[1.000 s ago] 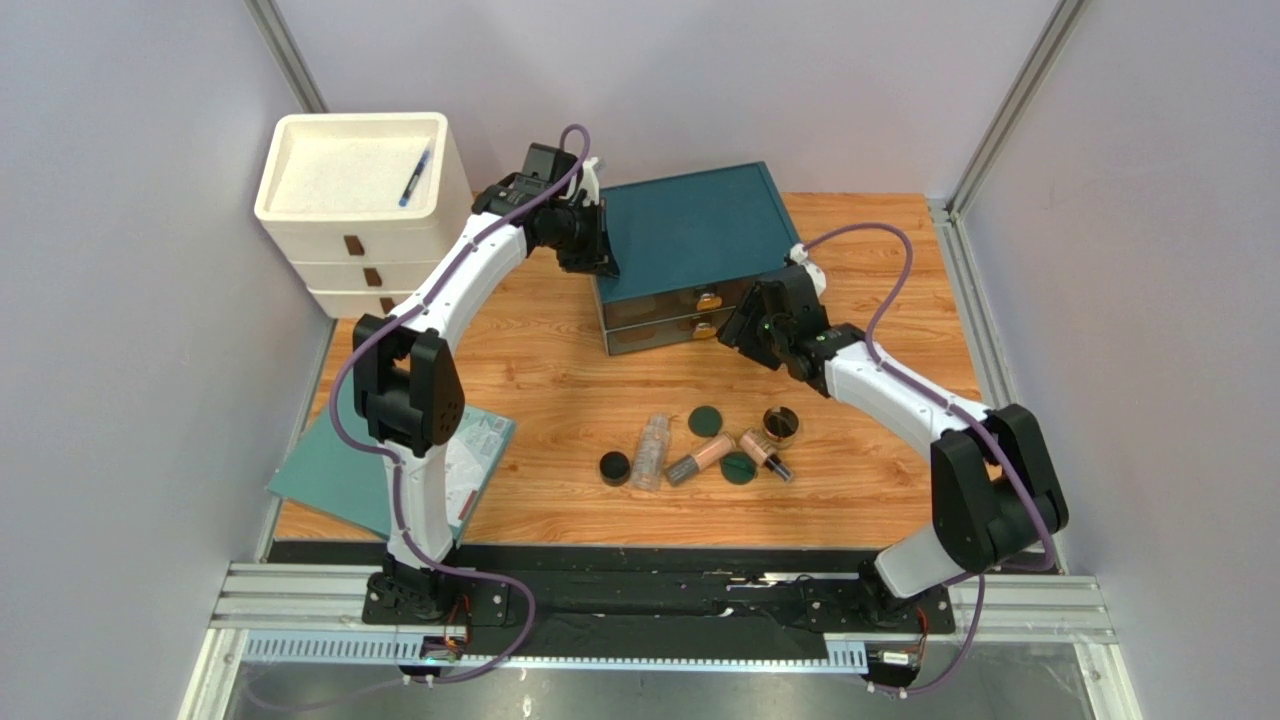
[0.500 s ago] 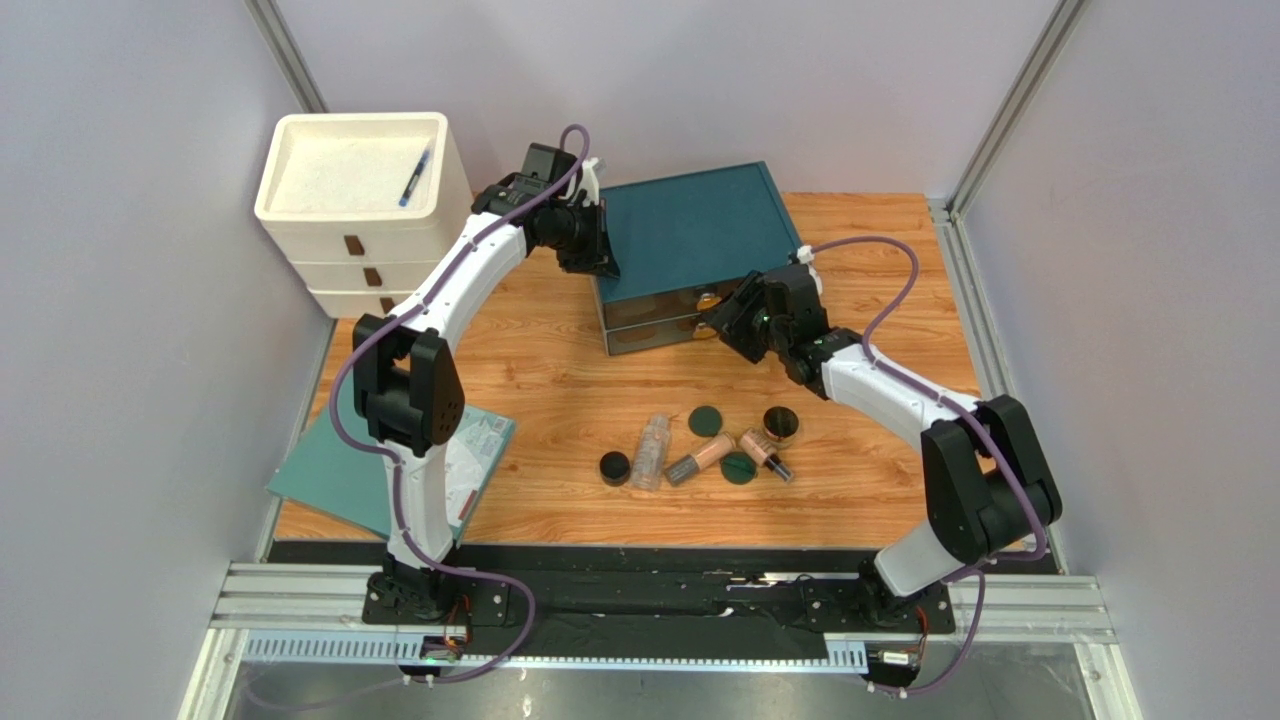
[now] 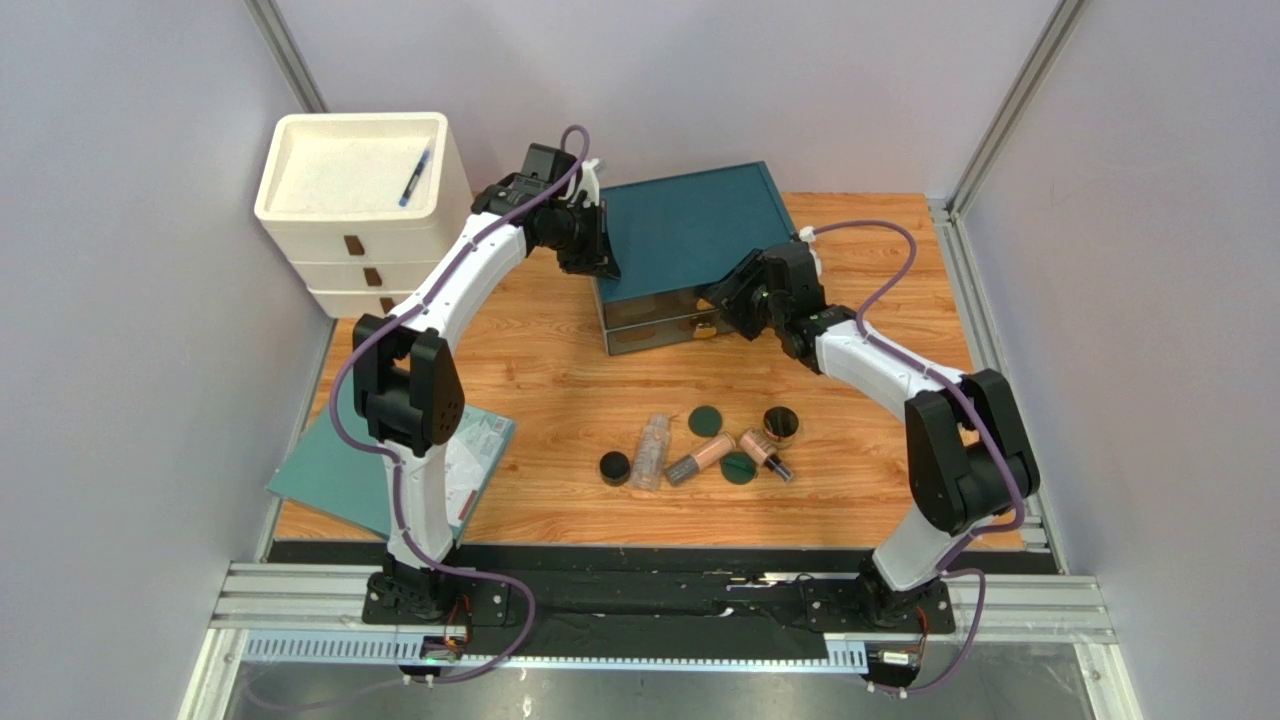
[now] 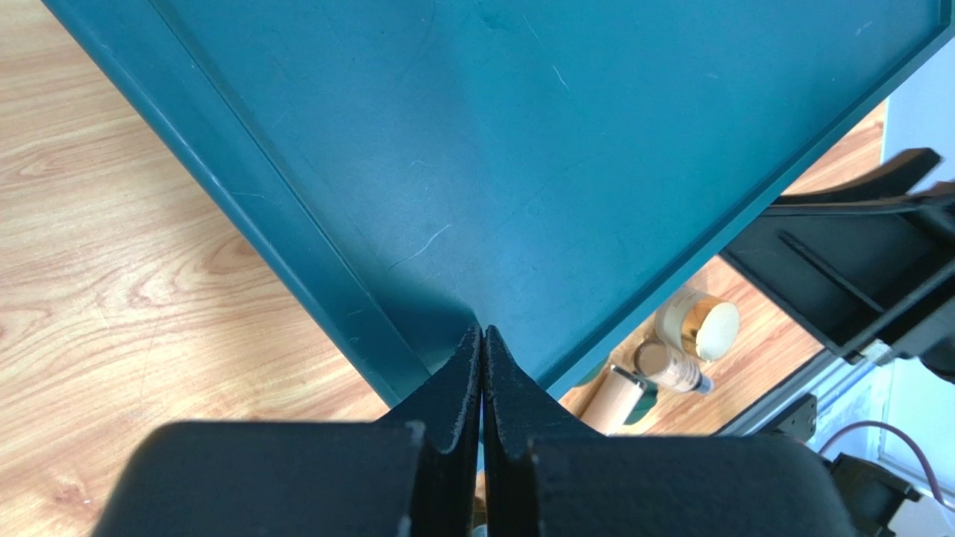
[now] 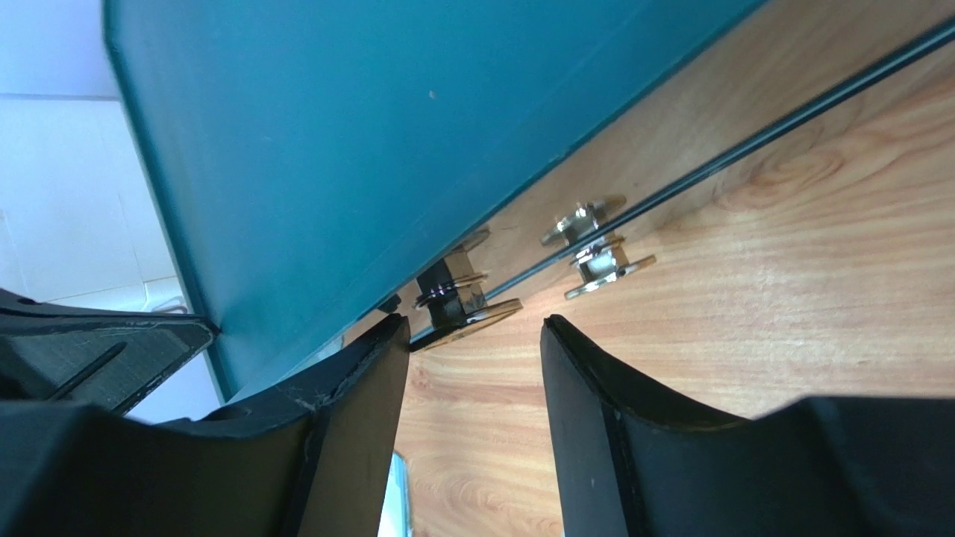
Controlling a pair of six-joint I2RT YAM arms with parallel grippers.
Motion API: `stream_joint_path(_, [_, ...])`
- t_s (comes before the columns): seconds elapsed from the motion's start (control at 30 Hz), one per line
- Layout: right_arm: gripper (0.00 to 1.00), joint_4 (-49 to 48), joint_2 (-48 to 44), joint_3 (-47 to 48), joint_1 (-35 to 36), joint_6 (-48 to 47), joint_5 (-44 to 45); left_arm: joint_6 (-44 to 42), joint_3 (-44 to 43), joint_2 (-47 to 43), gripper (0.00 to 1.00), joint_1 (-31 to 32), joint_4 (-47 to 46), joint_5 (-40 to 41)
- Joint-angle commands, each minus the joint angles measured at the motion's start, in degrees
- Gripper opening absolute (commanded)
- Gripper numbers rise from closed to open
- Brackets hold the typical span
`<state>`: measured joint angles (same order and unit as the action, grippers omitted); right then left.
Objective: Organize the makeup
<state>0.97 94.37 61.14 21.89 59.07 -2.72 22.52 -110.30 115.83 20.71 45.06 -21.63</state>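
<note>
The makeup lies loose on the wooden table in front of the teal drawer box: a black round jar, a clear bottle, tan tubes, dark green discs and a gold-rimmed compact. My left gripper is shut and empty, its tips on the box's top near the front left corner. At the box's front my right gripper stands open. A gold drawer handle sits just beyond its fingertips, untouched.
A white drawer unit with a blue pen in its top tray stands at the back left. A teal booklet lies by the left arm's base. A second gold handle shows on the box's front.
My right arm has swung left and back, bringing its open gripper up to the front of the teal box. The left arm and the makeup have stayed put.
</note>
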Motion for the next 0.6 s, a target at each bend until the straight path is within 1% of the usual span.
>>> stream_joint_path(0.0, [0.52,2.4,4.1,5.6,-0.6,1.3,0.2,-2.0,1.8,2.6,0.0,-0.1,5.5,1.6])
stream_joint_path(0.03, [0.51,4.1,4.8,6.3,-0.5,1.2,0.2,-2.0,1.8,2.7,0.0,-0.1,5.6,1.6])
stream_joint_path(0.17, [0.44,6.1,5.6,7.3,-0.5,1.1,-0.3,-2.4,1.0,3.1,0.0,-0.1,6.8,2.1])
stream_joint_path(0.33, [0.36,11.8,2.6,6.5,-0.5,-1.1,1.2,-2.8,-1.2,4.7,0.0,-0.1,8.7,2.9])
stream_joint_path(0.4, [0.32,12.4,1.5,5.7,-0.6,-2.2,0.9,-2.7,-2.3,5.4,0.0,-0.1,9.6,2.9])
stream_joint_path(0.57, [0.3,15.2,-1.0,3.5,-0.6,-3.8,0.1,-2.5,-4.7,7.6,0.0,-0.2,11.9,3.6])
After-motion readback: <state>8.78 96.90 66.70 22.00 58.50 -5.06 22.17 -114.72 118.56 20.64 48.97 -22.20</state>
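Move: The upper drawer's knob sits just off the right fingertips, roughly 2 cm ahead, 2 cm to the left and 1 cm below. The lower knob is directly under it, some 4 cm farther down; the teal box's middle is about 10 cm ahead of the right hand, 4 cm left and 2 cm below. From the left hand, the upper knob lies about 12 cm to the right, 3 cm back and 5 cm lower. Around the upper knob the right gripper closes from about half to a third open: it first edges about 1 cm left and a little down, tipping some 5 degrees downward, then eases back and slightly up while its fingers keep narrowing. The left hand stays with shut fingertips on the lid by its near-left corner, steadying the box. ##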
